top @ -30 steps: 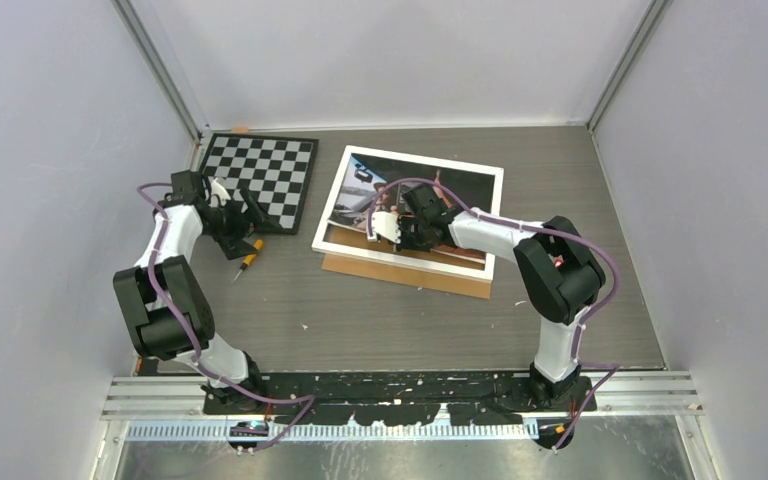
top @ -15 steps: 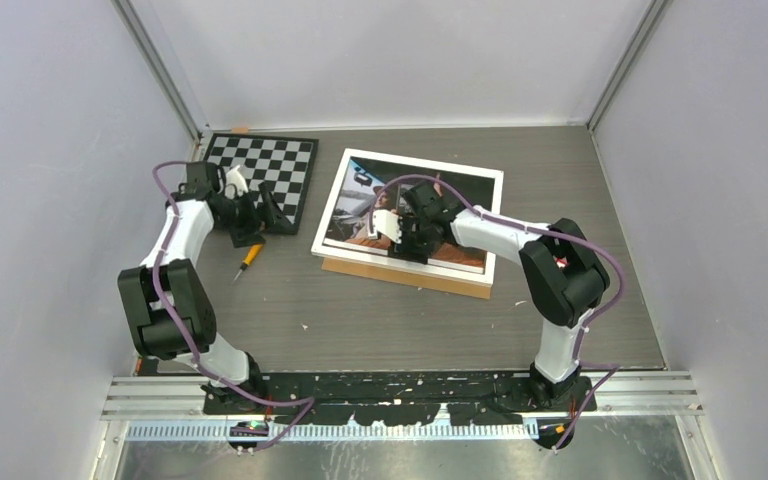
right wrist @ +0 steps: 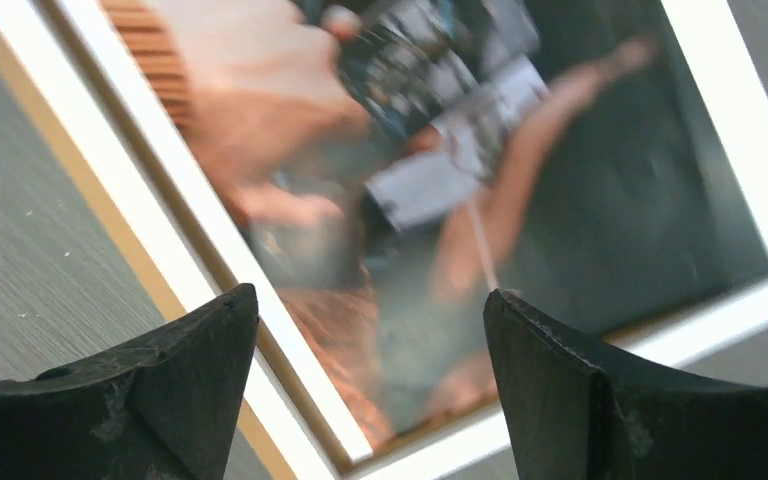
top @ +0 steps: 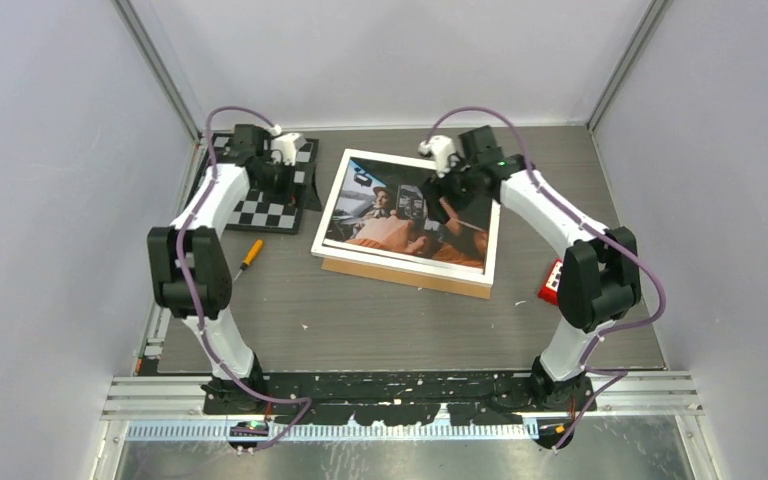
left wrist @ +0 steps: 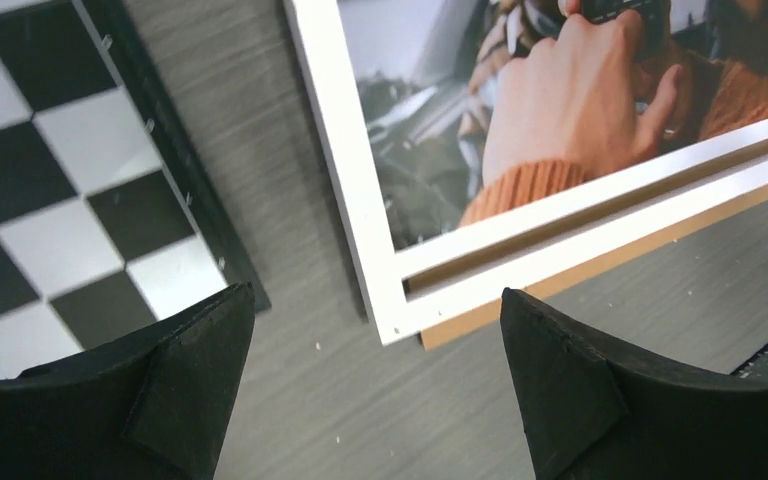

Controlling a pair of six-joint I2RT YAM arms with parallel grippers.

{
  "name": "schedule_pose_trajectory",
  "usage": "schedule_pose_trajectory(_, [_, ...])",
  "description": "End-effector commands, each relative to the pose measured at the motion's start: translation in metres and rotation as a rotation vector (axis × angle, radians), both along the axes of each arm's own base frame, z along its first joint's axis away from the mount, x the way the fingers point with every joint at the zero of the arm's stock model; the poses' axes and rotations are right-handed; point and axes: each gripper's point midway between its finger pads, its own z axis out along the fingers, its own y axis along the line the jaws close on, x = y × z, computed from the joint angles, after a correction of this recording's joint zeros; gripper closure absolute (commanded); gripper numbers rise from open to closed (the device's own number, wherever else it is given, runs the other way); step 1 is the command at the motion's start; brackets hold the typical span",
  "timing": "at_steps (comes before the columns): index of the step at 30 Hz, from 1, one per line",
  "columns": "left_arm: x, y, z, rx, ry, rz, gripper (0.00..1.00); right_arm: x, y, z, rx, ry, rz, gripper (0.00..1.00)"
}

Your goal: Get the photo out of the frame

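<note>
The photo (top: 390, 208) lies face up on the frame (top: 407, 266), which rests flat mid-table with its brown back panel (top: 415, 280) jutting out at the near edge. My right gripper (top: 450, 192) hovers open above the photo's far right part, holding nothing. In the right wrist view the photo (right wrist: 440, 190) fills the space under the open gripper (right wrist: 370, 292), inside the frame's white border (right wrist: 735, 130). My left gripper (top: 276, 176) hangs open over the checkerboard. The left wrist view shows the gripper (left wrist: 375, 292) at the checkerboard's right edge, with the frame's near left corner (left wrist: 400, 320) and the photo (left wrist: 560, 100) beyond it.
A black-and-white checkerboard (top: 260, 190) lies at the back left, seen also as the checkerboard (left wrist: 50, 200) in the left wrist view. An orange-handled screwdriver (top: 250, 252) lies near it. A small red object (top: 550, 284) sits behind the right arm. Walls close in on three sides.
My right gripper opened, let go at the photo's near edge and rose toward the back. The left arm swung back over the checkerboard. The photo now lies uncovered.
</note>
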Motion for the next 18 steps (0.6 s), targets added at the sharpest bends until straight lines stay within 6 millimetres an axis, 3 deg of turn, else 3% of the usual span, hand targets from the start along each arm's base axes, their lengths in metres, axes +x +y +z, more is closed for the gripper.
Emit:
schedule_pose_trajectory(1, [0.023, -0.01, -0.009, 0.071, -0.018, -0.088, 0.06, -0.007, -0.052, 0.008, 0.105, 0.214, -0.335, 0.13])
schedule_pose_trajectory(6, [0.046, -0.024, -0.024, 0.12, -0.013, -0.124, 0.05, -0.003, -0.112, -0.019, 0.152, 0.374, -0.644, 0.11])
schedule_pose_trajectory(10, [0.053, -0.029, -0.042, 0.11, 0.045, -0.103, 0.05, 0.0, -0.143, -0.05, 0.165, 0.495, -0.813, 0.1])
schedule_pose_trajectory(13, [0.048, -0.032, -0.055, 0.101, 0.102, -0.104, 0.05, 0.002, -0.146, -0.072, 0.169, 0.567, -0.853, 0.1])
schedule_pose_trajectory(18, [0.031, -0.04, -0.073, 0.099, 0.15, -0.126, 0.06, 0.009, -0.133, -0.098, 0.21, 0.667, -0.84, 0.11])
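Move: Some 14 cm to the right hand's right, 5 cm nearer the base and about 12 cm below lies the middle of the frame's right side. The photo is centred roughly 6 cm left of this hand and 2 cm back, also 12 cm down. The frame's left side is centred about 6 cm right of the left hand, 1 cm ahead and 11 cm down; the chessboard sits 11 cm to this hand's left, 4 cm farther out and 13 cm down. Sweeping right about 15 cm above the photo, the right hand swings clockwise some 50 degrees, then sinks nearly 10 cm towards the frame's right side, its fingers ending steeper. The left hand drops about 7 cm while easing forward and right towards the frame's left side. Both grippers stay open, one finger either side of the frame's edge; no touch can be seen. ##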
